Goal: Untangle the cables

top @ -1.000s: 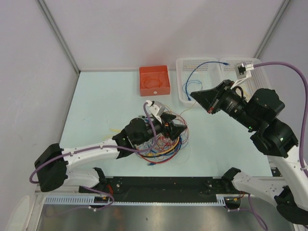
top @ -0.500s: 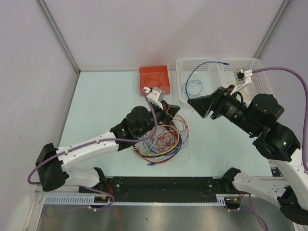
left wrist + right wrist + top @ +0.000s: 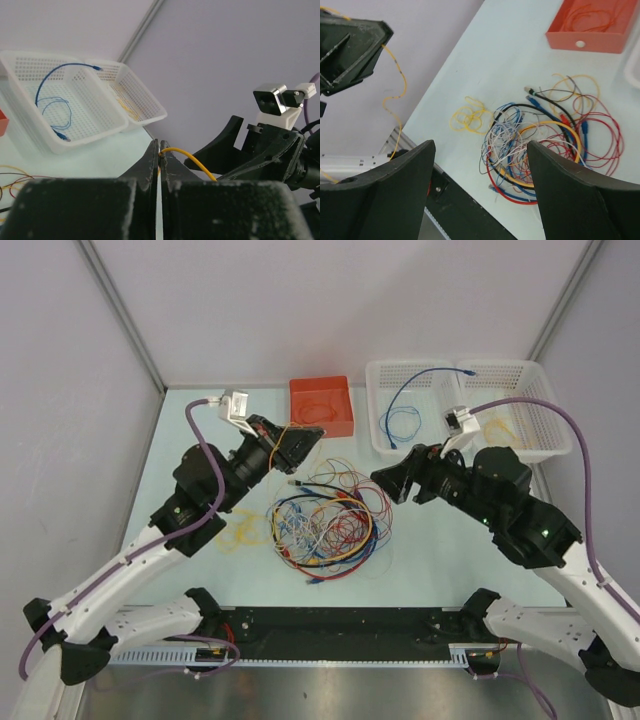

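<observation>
The cables (image 3: 328,522) lie in a tangled pile of red, blue, yellow, white and black loops mid-table, also in the right wrist view (image 3: 545,145). My left gripper (image 3: 312,433) is raised behind and left of the pile, shut on a thin yellow cable (image 3: 192,156) that hangs down from it (image 3: 395,95). Its jaws are pressed together (image 3: 160,149). A small yellow coil (image 3: 243,530) lies left of the pile. My right gripper (image 3: 386,476) is open and empty, hovering right of and above the pile (image 3: 479,146).
A red bin (image 3: 320,406) with an orange cable stands at the back. Two white baskets stand back right: one (image 3: 375,410) holds a blue cable (image 3: 405,405), the other (image 3: 545,400) a yellow one. The black base rail (image 3: 340,635) runs along the near edge.
My left gripper has risen off the pile and swung back and to the left, drawing the yellow cable out. My right gripper has moved down and left, closer to the pile.
</observation>
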You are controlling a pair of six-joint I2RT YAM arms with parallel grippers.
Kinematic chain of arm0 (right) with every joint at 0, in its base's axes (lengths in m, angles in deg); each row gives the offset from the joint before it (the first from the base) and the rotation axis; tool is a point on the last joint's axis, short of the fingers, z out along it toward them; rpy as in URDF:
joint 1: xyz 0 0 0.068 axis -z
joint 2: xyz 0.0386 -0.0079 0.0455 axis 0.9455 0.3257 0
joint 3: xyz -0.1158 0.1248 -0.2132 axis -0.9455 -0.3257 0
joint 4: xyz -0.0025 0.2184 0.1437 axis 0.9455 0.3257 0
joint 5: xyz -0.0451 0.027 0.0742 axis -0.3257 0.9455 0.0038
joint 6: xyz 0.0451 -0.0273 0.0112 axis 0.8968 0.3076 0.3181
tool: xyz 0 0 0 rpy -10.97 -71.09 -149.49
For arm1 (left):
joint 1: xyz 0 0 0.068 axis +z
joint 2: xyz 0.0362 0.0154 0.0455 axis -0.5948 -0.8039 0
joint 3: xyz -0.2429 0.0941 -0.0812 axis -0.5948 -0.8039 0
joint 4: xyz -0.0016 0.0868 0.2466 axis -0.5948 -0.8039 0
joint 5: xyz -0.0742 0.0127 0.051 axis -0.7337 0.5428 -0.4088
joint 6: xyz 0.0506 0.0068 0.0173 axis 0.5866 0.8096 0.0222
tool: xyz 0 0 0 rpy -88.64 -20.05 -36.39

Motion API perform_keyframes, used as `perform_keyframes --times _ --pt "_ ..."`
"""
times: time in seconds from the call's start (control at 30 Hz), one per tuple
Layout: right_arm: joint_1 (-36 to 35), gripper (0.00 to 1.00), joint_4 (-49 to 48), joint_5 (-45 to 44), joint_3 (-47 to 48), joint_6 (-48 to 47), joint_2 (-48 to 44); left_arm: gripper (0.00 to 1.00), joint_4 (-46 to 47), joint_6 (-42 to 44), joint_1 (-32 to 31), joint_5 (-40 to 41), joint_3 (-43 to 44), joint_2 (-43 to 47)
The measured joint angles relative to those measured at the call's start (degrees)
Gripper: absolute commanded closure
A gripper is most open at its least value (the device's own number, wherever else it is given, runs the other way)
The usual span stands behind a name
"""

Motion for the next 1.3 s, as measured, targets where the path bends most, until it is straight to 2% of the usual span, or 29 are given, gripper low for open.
perform_keyframes --times 0.37,0.77,0.87,0.9,0.97,1.0,1.1,1.13,1.2,1.23,1.3 --pt "-8.81 0.24 -10.01 3.87 -1.60 -2.36 2.49 1.00 -2.51 -3.54 0.09 -7.76 0.46 -3.85" --pt "-9.84 0.30 -17.88 4.09 -3.54 -4.50 7.78 1.00 -0.87 -6.54 0.09 -13.14 0.46 -3.98" --pt "-9.94 0.51 -20.37 4.07 -4.11 -4.83 9.44 1.00 -0.50 -6.99 0.09 -14.08 0.46 -3.98" --pt "-9.99 0.69 -21.40 4.04 -4.28 -5.07 10.05 1.00 -0.37 -7.06 0.09 -14.23 0.44 -3.98" --pt "-10.08 0.86 -23.28 3.87 -4.85 -5.38 10.88 1.00 -0.17 -7.39 0.09 -14.49 0.44 -3.96" --pt "-10.12 1.00 -24.15 3.78 -5.20 -5.40 11.08 1.00 -0.04 -7.45 0.09 -14.49 0.33 -3.91" --pt "-10.23 1.00 -25.40 2.86 -5.97 -5.49 10.95 0.66 0.17 -7.39 0.09 -14.23 -0.50 -3.43" --pt "-10.23 1.00 -25.66 2.03 -6.08 -5.46 10.80 0.44 -0.09 -7.15 0.09 -13.99 -0.79 -3.17" --pt "-10.27 1.00 -25.51 0.09 -6.21 -5.60 9.79 0.29 -1.27 -5.75 0.09 -13.05 -1.09 -2.49" --pt "-10.21 1.00 -25.22 -1.11 -6.32 -5.60 8.90 0.17 -2.08 -4.98 0.09 -12.13 -1.18 -2.05" --pt "-9.33 1.00 -24.37 -3.08 -6.43 -5.62 6.40 0.09 -4.81 -3.15 0.09 -9.27 -1.18 -0.90"
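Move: The stretch of yellow cable pinched in the left fingers lies some 14 cm to the left of the open right hand, about 4 cm ahead and 4 cm higher. The right gripper, for which the left hand is bringing it, is thus about 14 cm to that hand's right, 4 cm back and 4 cm lower. From the right hand, the cable pile is roughly 6 cm ahead, 14 cm left and 30 cm below; at that depth, the red box is 34 cm ahead, 15 cm left, and the near white basket 32 cm ahead, 6 cm right. The open right hand swings left about 10 cm towards the left fingertips, first drawing back and rising a little before coming forward and down again, and turns some 15 degrees counter-clockwise as the left hand, still pinching the yellow cable, brings it about 4 cm right, a little back and down, turning clockwise to meet it. The right fingers shut on the cable beside the left tips, and only then do the left fingers open and let go, sinking slightly and easing back to the left while the right hand starts to draw away to its right with its pinch kept. ##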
